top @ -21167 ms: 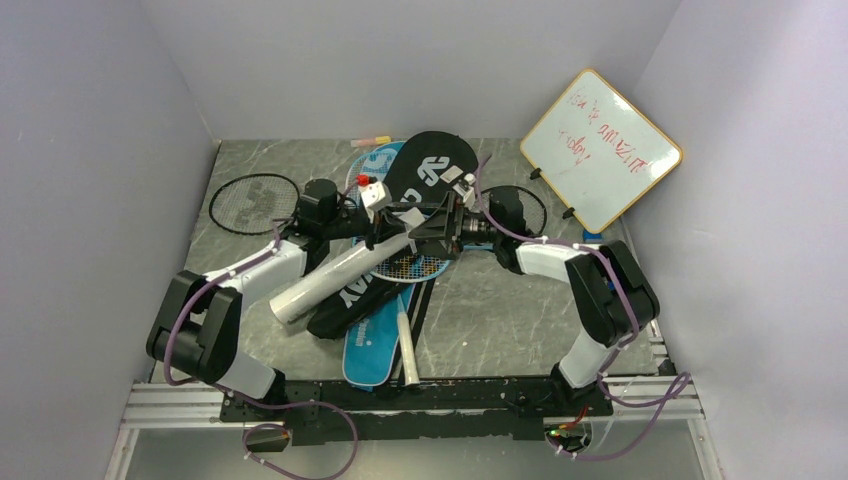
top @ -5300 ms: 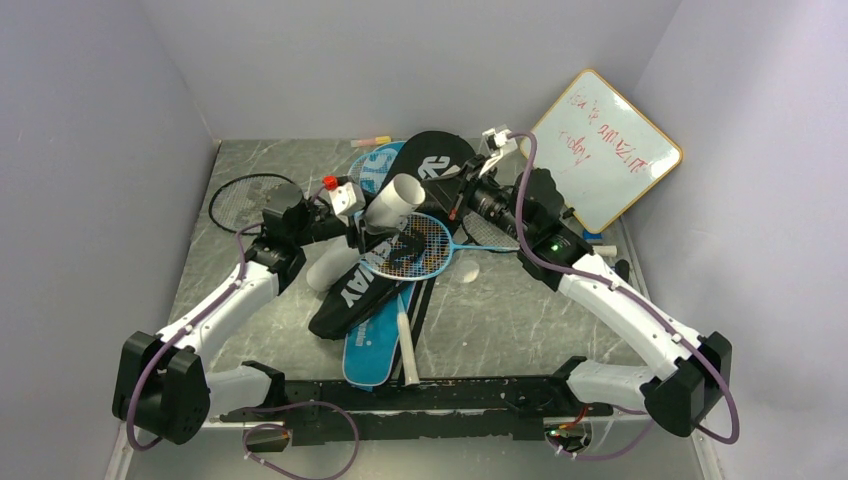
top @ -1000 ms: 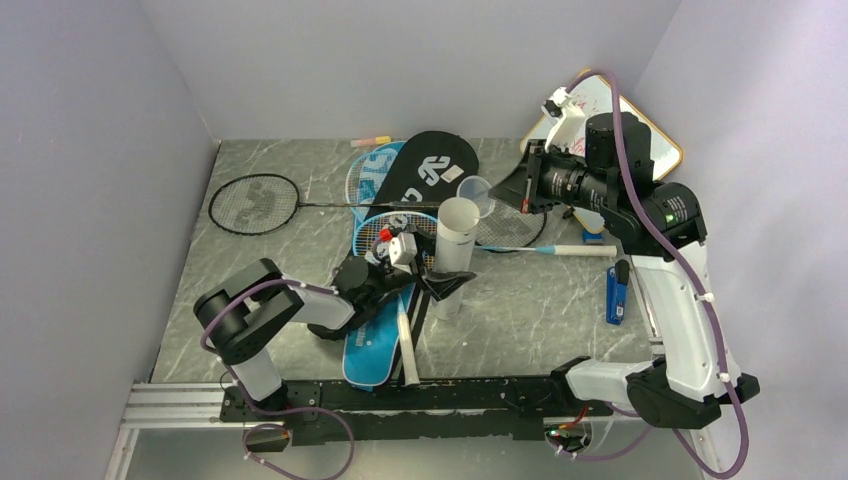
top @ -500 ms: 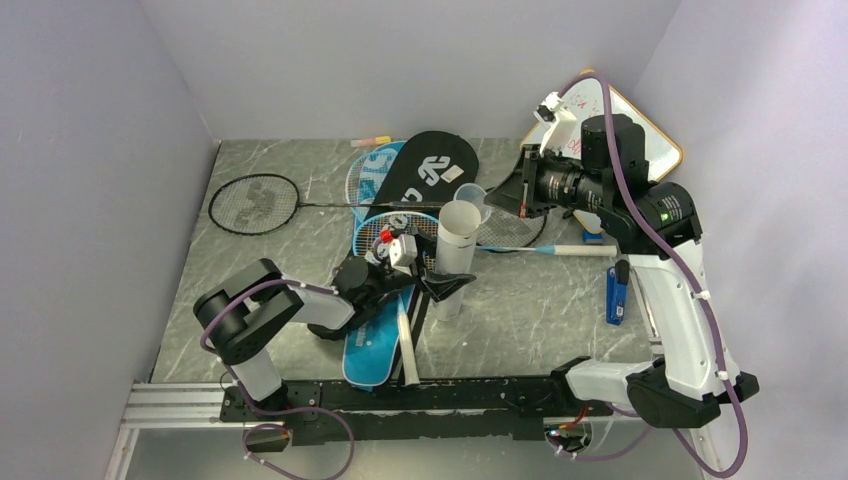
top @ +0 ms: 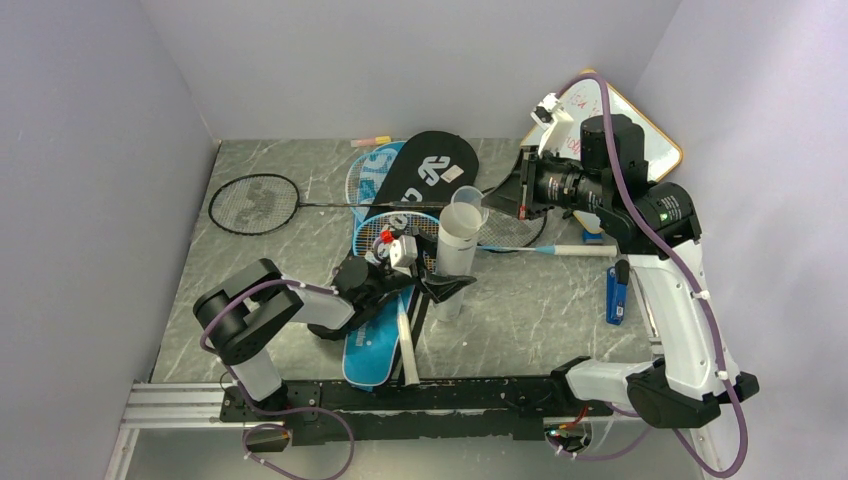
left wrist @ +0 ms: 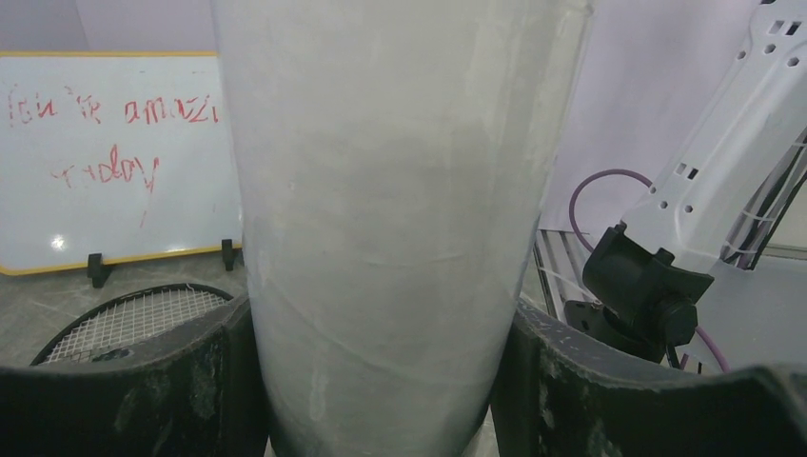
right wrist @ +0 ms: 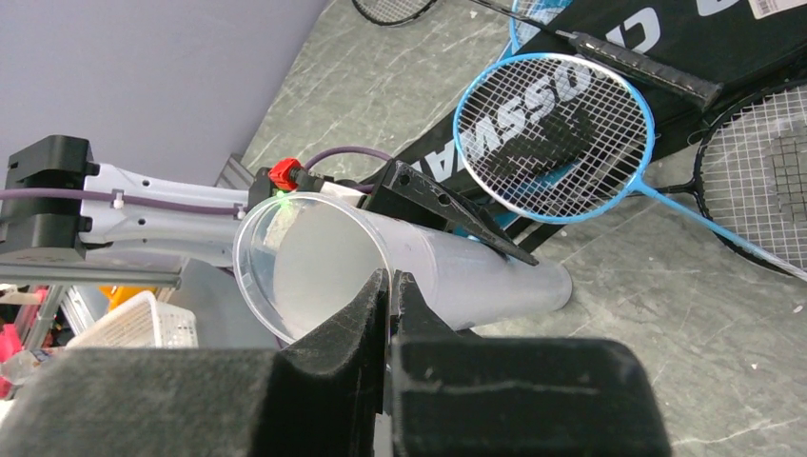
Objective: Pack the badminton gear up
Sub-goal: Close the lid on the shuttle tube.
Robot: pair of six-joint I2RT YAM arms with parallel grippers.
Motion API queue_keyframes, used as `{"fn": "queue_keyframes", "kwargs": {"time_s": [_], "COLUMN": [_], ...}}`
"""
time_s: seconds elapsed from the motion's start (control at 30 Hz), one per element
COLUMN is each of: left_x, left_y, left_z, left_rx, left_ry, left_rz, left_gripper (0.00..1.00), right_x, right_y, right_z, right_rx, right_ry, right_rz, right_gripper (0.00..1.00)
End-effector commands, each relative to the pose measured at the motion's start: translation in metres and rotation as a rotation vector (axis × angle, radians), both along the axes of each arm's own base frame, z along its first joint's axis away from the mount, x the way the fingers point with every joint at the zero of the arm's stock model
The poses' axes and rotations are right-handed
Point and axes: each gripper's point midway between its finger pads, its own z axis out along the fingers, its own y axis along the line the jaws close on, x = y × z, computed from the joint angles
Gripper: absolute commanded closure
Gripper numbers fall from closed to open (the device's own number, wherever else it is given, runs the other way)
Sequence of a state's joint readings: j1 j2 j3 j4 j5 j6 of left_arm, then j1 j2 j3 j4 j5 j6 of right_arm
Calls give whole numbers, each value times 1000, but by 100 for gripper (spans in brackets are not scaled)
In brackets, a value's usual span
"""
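Note:
My left gripper [top: 441, 285] is shut on the long white tube [top: 456, 245] and holds it upright; in the left wrist view the tube [left wrist: 390, 238] fills the gap between both fingers [left wrist: 124, 390]. My right gripper [right wrist: 390, 286] is shut on the rim of a clear round cap [right wrist: 309, 262], and this cap [top: 470, 196] hangs beside the tube's open top. A light-blue racket [top: 398, 232] lies on the black bag [top: 430, 165] and blue bag [top: 372, 350]. One black racket [top: 254, 203] lies at the left. Another black racket head [top: 508, 232] lies under my right arm.
The orange-rimmed whiteboard [top: 655, 140] stands at the back right, mostly behind my right arm. A blue stapler [top: 613, 295] lies near the right wall. A small pink and yellow item [top: 370, 141] sits by the back wall. A white grip [top: 405, 345] lies across the blue bag.
My right gripper has risen and shut on the clear cap, beside the tube's top. The left arm has moved and brought the tube upright.

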State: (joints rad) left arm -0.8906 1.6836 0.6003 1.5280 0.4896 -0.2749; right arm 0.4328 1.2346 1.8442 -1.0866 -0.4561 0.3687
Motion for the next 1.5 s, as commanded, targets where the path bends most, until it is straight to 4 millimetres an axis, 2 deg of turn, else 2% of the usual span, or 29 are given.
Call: {"fn": "queue_keyframes", "kwargs": {"time_s": [0.0, 0.5, 0.7, 1.03, 1.17, 1.27, 1.47], "left_x": [-17, -14, -14, -14, -14, -14, -14], "left_y": [13, 10, 10, 12, 12, 12, 13], "left_z": [62, 60, 60, 61, 61, 60, 59], "left_rx": [-191, -176, -177, -175, -174, -174, -169], "left_ry": [-178, -167, -168, -170, -170, -170, -170], "left_rz": [-24, -22, -21, -16, -14, -12, -10], "left_gripper": [29, 30, 29, 28, 26, 25, 25], "right_x": [-5, -13, -15, -7, -1, 2, 8], "right_y": [3, 9, 10, 5, 3, 6, 20], "right_z": [18, 10, 3, 11, 18, 24, 38], "right_rx": [43, 29, 6, -4, -4, 24, 102], "right_ry": [-70, -45, -33, -69, -103, -133, -211], "right_rz": [29, 77, 87, 42, 12, 16, 66], "right_gripper": [95, 92, 86, 67, 47, 39, 34]}}
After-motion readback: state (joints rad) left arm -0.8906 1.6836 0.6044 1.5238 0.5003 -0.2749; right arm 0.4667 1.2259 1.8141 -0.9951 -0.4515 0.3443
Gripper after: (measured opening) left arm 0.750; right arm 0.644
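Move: My right hand holds the clear lid by its rim, the lid's middle about 3 cm to its left. The mouth of the upright shuttle tube is about 4 cm left of that hand, 3 cm back and 2 cm lower. On the table some 40 cm below lie the blue racket head, 14 cm ahead and 17 cm left, and the black racket head, 24 cm ahead and 11 cm right. The mouth is about 15 cm above my left hand and 1 cm ahead. I ease the pinched lid back and left about 1.5 cm to bring it across the tube's mouth, sinking only a touch. Then I spread my right fingers well apart to let go of its rim as the hand drifts forward again, rising about a centimetre at the very end. My left hand stays put and keeps its grip round the tube. ##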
